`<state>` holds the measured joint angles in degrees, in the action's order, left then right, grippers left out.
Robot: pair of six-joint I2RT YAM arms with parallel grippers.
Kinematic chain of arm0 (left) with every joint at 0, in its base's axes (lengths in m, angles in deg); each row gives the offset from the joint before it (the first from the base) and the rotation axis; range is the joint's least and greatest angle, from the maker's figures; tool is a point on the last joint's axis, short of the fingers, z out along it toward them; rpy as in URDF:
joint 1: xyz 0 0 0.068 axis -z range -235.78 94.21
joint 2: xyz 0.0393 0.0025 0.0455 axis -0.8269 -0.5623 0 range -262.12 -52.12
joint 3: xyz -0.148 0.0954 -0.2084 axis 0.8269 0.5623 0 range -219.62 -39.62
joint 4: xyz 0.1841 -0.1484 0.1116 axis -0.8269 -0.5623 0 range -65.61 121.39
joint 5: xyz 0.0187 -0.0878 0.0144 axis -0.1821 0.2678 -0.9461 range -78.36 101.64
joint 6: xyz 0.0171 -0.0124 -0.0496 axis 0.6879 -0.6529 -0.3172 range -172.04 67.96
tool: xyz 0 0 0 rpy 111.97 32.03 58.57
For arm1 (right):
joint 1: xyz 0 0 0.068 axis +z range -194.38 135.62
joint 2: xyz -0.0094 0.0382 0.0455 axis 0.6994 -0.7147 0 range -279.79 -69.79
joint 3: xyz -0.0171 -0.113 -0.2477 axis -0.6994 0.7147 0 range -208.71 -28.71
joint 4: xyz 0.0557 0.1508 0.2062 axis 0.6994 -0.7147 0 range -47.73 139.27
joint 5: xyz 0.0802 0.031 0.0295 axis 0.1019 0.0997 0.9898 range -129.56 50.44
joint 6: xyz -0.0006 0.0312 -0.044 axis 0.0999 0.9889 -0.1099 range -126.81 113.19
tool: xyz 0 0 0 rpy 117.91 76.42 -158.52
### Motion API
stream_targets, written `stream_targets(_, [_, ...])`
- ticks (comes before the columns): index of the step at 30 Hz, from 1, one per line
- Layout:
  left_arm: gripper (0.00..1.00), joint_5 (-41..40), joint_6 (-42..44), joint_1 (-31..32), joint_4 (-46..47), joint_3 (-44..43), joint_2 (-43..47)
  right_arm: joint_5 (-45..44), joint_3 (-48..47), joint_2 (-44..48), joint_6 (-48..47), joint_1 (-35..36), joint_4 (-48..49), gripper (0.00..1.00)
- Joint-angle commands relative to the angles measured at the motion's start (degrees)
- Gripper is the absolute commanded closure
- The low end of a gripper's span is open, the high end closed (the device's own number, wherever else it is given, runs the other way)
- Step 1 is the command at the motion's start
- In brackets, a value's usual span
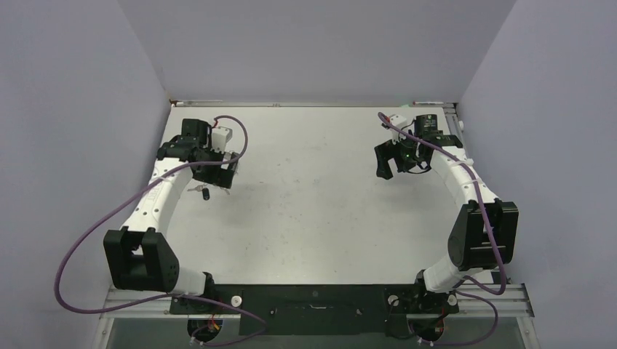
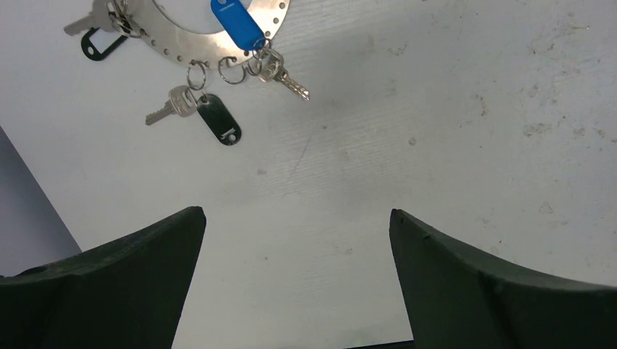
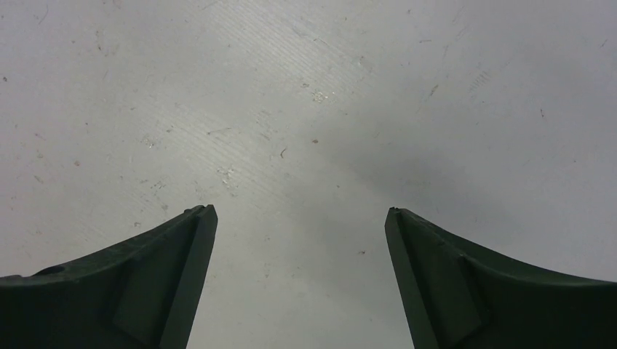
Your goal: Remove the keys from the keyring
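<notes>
The keyring (image 2: 190, 45), a flat grey metal ring with small holes along its rim, lies on the table at the top edge of the left wrist view, partly cut off. Several keys hang from it on small split rings: one with a blue tag (image 2: 236, 23), one with a black tag (image 2: 220, 120), a bare silver key (image 2: 289, 80), and one more with a black loop tag (image 2: 102, 43). My left gripper (image 2: 296, 212) is open above bare table, short of the ring. From above, my left gripper (image 1: 220, 174) covers most of the ring and only a few keys (image 1: 200, 190) show. My right gripper (image 1: 389, 166) is open and empty at the far right.
The white table (image 1: 313, 211) is scuffed, with grey walls on three sides. The right wrist view shows only my right gripper (image 3: 300, 210) over table surface. Purple cables loop off both arms.
</notes>
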<state>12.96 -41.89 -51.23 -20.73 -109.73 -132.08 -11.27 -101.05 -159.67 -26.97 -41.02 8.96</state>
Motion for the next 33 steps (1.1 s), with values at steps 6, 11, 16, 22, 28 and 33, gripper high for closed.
stream_targets(6, [0.0, 4.88, 10.33, -1.22, 6.73, -11.98, -12.28, 2.89, -2.57, 2.07, -2.32, -0.28, -2.3, 0.1])
stream_targets(11, [0.15, 15.36, 30.67, -1.71, 4.8, -15.42, -17.51, 4.71, -2.91, 1.99, -4.24, -0.28, -4.97, 0.1])
stream_targets(16, [0.18, 24.45, 61.56, -2.99, -0.47, -16.18, -21.09, 5.3, -3.9, 1.33, -5.49, -0.28, -7.01, 0.1])
stream_targets(22, [0.32, 23.26, 81.49, -3.57, -15.12, -28.85, -33.68, 4.28, -5.42, 0.27, -6.81, -0.32, -9.9, 0.1])
stream_targets(28, [0.48, 21.24, 90.76, -3.64, -19.34, -37.02, -41.71, 2.98, -6.49, 0.18, -8.15, -0.39, -12.29, 0.1])
stream_targets(33, [0.58, 18.59, 93.72, -3.14, -21.39, -41.78, -46.7, 2.53, -6.57, 0.22, -8.38, -0.54, -12.42, 0.1])
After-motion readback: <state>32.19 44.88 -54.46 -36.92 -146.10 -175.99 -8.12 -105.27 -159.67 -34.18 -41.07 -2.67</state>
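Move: The keyring's big metal ring lies about 13 cm ahead of the left hand, almost in line with it and some 12 cm below. On its near side the blue tag is roughly 10 cm ahead and 1 cm right of the hand, the nearer black tag 6 cm ahead and 3 cm left. The yellow tag is 16 cm ahead, 4 cm left. From the right hand the keyring is about 50 cm left and 8 cm farther out. Bring the left gripper forward over the keyring, about 13.5 cm, nearly level at first, then sinking some 8.5 cm. As it comes in, turn the wrist about 85 degrees clockwise and narrow the fingers from wide open to a bit under half, still empty above the ring. Let the open, empty right gripper ease back about 3 cm. ##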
